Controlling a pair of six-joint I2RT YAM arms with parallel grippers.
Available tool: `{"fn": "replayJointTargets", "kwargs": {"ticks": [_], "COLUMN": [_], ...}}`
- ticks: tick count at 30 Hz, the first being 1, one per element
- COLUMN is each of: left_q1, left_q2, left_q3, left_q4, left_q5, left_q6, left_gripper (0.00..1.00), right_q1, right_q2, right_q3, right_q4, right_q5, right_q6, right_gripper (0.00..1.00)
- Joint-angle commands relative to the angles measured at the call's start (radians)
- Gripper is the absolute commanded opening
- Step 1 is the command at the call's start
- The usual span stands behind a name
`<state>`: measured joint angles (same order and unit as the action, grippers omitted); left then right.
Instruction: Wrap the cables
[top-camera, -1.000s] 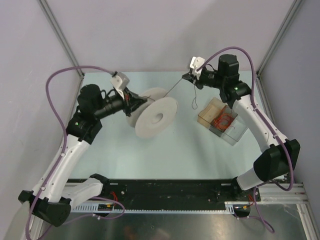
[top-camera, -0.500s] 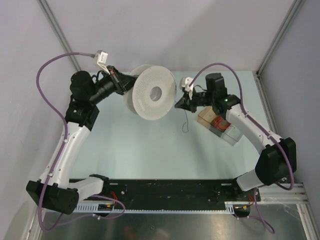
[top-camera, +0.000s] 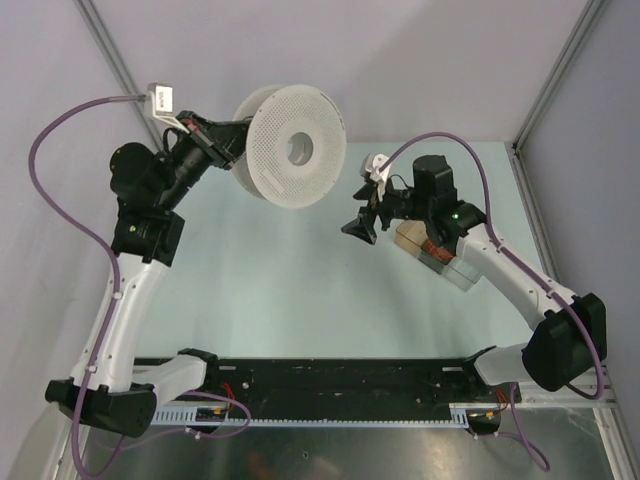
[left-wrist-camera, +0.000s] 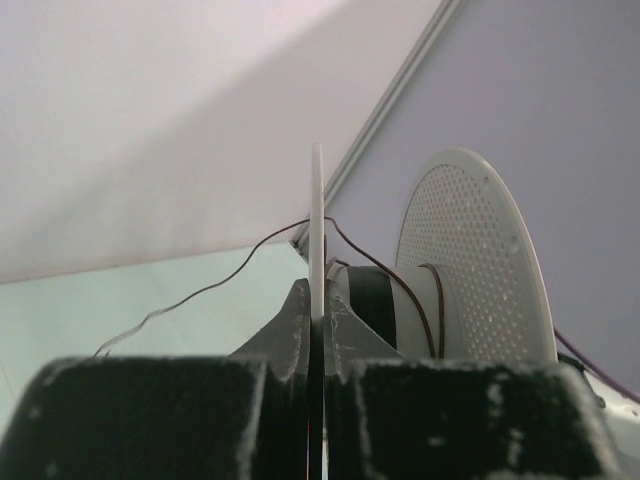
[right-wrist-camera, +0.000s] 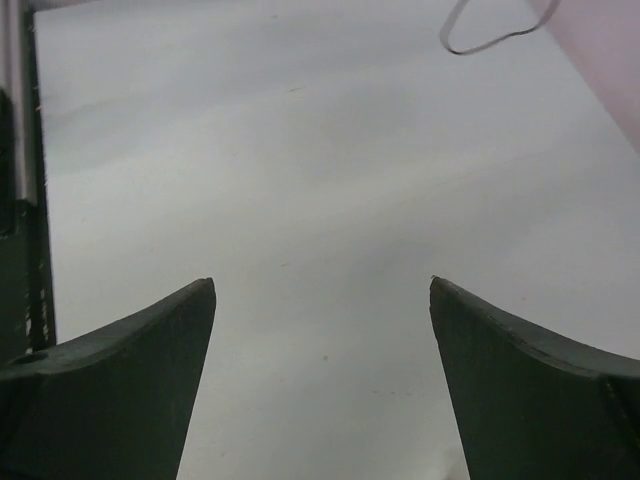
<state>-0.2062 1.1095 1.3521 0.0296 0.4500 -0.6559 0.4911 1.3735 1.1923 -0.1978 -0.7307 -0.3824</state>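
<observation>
My left gripper (top-camera: 236, 142) is shut on the rim of one flange of the white perforated spool (top-camera: 297, 146) and holds it high above the table's far left. In the left wrist view the gripper (left-wrist-camera: 318, 300) pinches the thin flange edge-on. The other flange (left-wrist-camera: 470, 260) stands to the right. The thin dark wire (left-wrist-camera: 200, 293) runs from the spool's core over the flange and trails down to the left. My right gripper (top-camera: 357, 226) is open and empty over the table's middle (right-wrist-camera: 322, 285). A loop of the wire (right-wrist-camera: 480, 40) lies on the table ahead of it.
A clear plastic box (top-camera: 440, 258) with a small orange-red wire coil sits on the table right of centre, just behind my right gripper. Grey walls and metal corner posts (top-camera: 120, 70) close in the back. A black rail (top-camera: 330, 378) runs along the near edge.
My left arm has lifted the spool up and toward the back left, turning its face to the camera. My right gripper has moved from the back toward the middle, let go of the wire and opened.
</observation>
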Motion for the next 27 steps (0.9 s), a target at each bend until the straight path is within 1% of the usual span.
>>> {"fn": "replayJointTargets", "kwargs": {"ticks": [1,5,10,13,14,15,17,18,22,27], "left_q1": [0.005,0.004,0.005,0.004,0.004,0.003,0.003,0.003,0.004,0.004], "left_q2": [-0.056,-0.052,-0.039,-0.037,-0.038,-0.039,-0.043,-0.046,-0.052,-0.059], "left_q3": [0.060,0.073,0.081,0.082,0.082,0.082,0.083,0.083,0.083,0.079], "left_q4": [0.096,0.093,0.096,0.101,0.102,0.102,0.102,0.102,0.104,0.102], "left_q5": [-0.126,-0.175,-0.177,-0.171,-0.170,-0.169,-0.168,-0.166,-0.162,-0.173], "left_q6": [-0.023,-0.050,-0.123,-0.155,-0.161,-0.165,-0.168,-0.170,-0.169,-0.156], "left_gripper": [0.00,0.00,0.00,0.00,0.00,0.00,0.00,0.00,0.00,0.00], "right_q1": [-0.022,-0.038,-0.062,-0.054,-0.043,-0.030,-0.004,0.012,0.056,0.079], "right_q2": [-0.017,0.011,0.054,0.073,0.081,0.088,0.110,0.122,0.162,0.170], "right_q3": [-0.017,-0.019,-0.019,-0.021,-0.021,-0.022,-0.021,-0.020,-0.020,-0.021], "right_q4": [0.194,0.295,0.349,0.389,0.406,0.422,0.448,0.456,0.487,0.524], "right_q5": [0.112,0.176,0.246,0.280,0.281,0.283,0.267,0.263,0.247,0.223], "right_q6": [0.137,0.216,0.343,0.404,0.409,0.413,0.408,0.401,0.387,0.362], "right_gripper": [0.93,0.93,0.93,0.93,0.92,0.89,0.74,0.70,0.70,0.72]}}
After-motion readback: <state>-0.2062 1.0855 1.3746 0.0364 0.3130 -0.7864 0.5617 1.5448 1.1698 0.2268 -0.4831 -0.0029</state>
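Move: The cable's hanging loop is about 11 cm ahead of the right gripper, 11 cm to its left and roughly at its height. The reel's middle lies some 3 cm ahead of that gripper, 13 cm to its left and 24 cm above; the box stands about 5 cm ahead, 20 cm to the right and 23 cm below. From the left gripper, which holds the reel, the loop lies about 10 cm ahead, 10 cm right and 22 cm down. Bring the open right gripper forward about 7 cm towards the hanging cable, drifting a little right and turning some 20 degrees clockwise while its fingertips tip up; then swing it left about 6 cm, easing slightly back and down, and narrow the fingers partway. With the left gripper, keep the reel pinched and lift it about 3 cm, shifting slightly left. ##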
